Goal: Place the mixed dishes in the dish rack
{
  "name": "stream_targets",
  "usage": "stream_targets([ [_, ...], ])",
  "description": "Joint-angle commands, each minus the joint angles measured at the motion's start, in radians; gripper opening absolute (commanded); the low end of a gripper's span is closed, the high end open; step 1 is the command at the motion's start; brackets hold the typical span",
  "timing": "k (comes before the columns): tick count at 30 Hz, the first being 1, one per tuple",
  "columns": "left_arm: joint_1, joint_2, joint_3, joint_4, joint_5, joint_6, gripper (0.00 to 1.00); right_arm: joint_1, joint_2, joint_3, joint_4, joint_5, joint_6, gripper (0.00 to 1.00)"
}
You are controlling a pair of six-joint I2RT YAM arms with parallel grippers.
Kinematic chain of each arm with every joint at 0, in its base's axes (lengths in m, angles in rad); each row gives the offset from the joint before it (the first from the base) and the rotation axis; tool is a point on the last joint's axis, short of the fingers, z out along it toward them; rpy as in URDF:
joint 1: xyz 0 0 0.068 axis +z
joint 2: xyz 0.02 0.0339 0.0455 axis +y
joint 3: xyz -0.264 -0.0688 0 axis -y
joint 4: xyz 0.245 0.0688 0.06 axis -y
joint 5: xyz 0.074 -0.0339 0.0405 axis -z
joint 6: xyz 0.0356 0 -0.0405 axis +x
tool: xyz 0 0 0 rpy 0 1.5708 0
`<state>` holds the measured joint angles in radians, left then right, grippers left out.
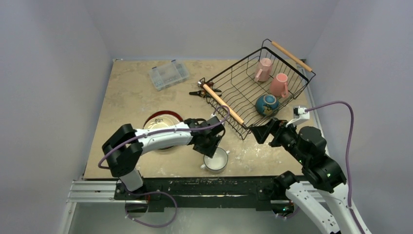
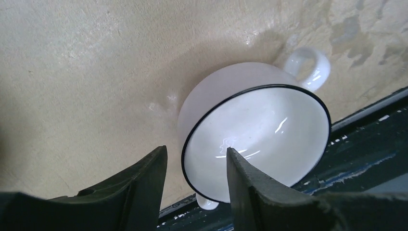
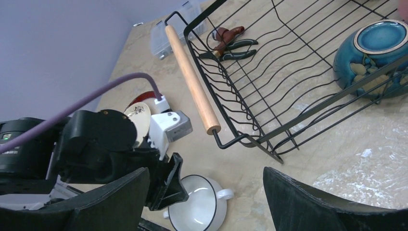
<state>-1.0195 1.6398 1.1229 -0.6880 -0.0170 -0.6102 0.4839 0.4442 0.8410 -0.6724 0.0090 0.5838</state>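
Observation:
The white two-handled cup (image 1: 215,160) (image 2: 260,139) (image 3: 195,209) stands near the table's front edge. My left gripper (image 1: 213,146) (image 2: 196,150) straddles its rim, one finger inside the cup and one outside. A gap shows between the outer finger and the cup wall. The dish rack (image 1: 223,103) (image 3: 192,79) holds two pink mugs (image 1: 264,69) (image 1: 279,85) and the blue bowl (image 1: 267,105) (image 3: 377,53). The red-rimmed plate (image 1: 160,118) (image 3: 144,97) lies under my left arm, with the cream plate (image 3: 138,115) on it. My right gripper (image 1: 258,132) (image 3: 206,171) hovers open and empty by the rack's near corner.
A clear compartment box (image 1: 169,74) (image 3: 173,29) sits at the back left. A small black-and-red hand tool (image 1: 200,90) (image 3: 231,41) lies just outside the rack's left end. The black front rail (image 1: 195,185) runs just in front of the cup.

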Motion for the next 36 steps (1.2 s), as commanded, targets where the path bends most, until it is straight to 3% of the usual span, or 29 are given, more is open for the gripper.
stream_targets([
  [1, -0.034, 0.076, 0.068, -0.048, -0.095, 0.033, 0.47, -0.001, -0.021, 0.023, -0.021, 0.018, 0.011, 0.88],
  [7, -0.089, 0.145, 0.116, -0.084, -0.178, 0.031, 0.33, -0.001, -0.013, 0.02, -0.037, 0.03, 0.02, 0.88],
  [12, -0.095, 0.124, 0.116, -0.123, -0.226, 0.017, 0.0, -0.001, 0.012, 0.002, -0.022, 0.022, 0.033, 0.88],
  [16, -0.094, -0.011, 0.043, -0.109, -0.236, 0.0, 0.0, -0.001, 0.042, -0.011, -0.011, 0.012, 0.04, 0.88],
  [20, -0.084, -0.223, -0.07, -0.039, -0.145, -0.05, 0.0, -0.001, 0.054, -0.022, 0.005, 0.006, 0.044, 0.88],
  [25, -0.013, -0.525, -0.274, 0.2, 0.137, -0.18, 0.0, -0.002, 0.079, -0.047, 0.055, -0.017, 0.055, 0.88],
  [30, 0.089, -0.732, -0.494, 0.497, 0.406, -0.372, 0.0, -0.002, 0.125, -0.074, 0.148, -0.134, 0.061, 0.88],
  [36, 0.142, -0.887, -0.607, 0.748, 0.513, -0.546, 0.0, -0.001, 0.147, -0.136, 0.367, -0.408, 0.111, 0.89],
])
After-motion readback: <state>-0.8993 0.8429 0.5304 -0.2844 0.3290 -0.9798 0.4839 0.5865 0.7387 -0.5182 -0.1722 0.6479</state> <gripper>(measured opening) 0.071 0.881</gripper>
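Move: The white cup's middle is about 4 cm right and 2 cm back of the left hand, some 5 cm lower, its left rim nearly under the half-open fingers. The plate stack stands about 17 cm left and 12 cm ahead of that hand, the dish rack's near corner 15 cm right and 9 cm ahead. From the empty right hand, the cup is about 14 cm left, 4 cm back and 25 cm below. Down about 3 cm goes the left hand, shutting its fingers across the cup's left rim, one inside and one outside; it then lifts some 11 cm, drawing back and slightly left while the fingers swing from downward to point right. The open right hand sinks, then shifts left towards the cup, tipping down slightly. ##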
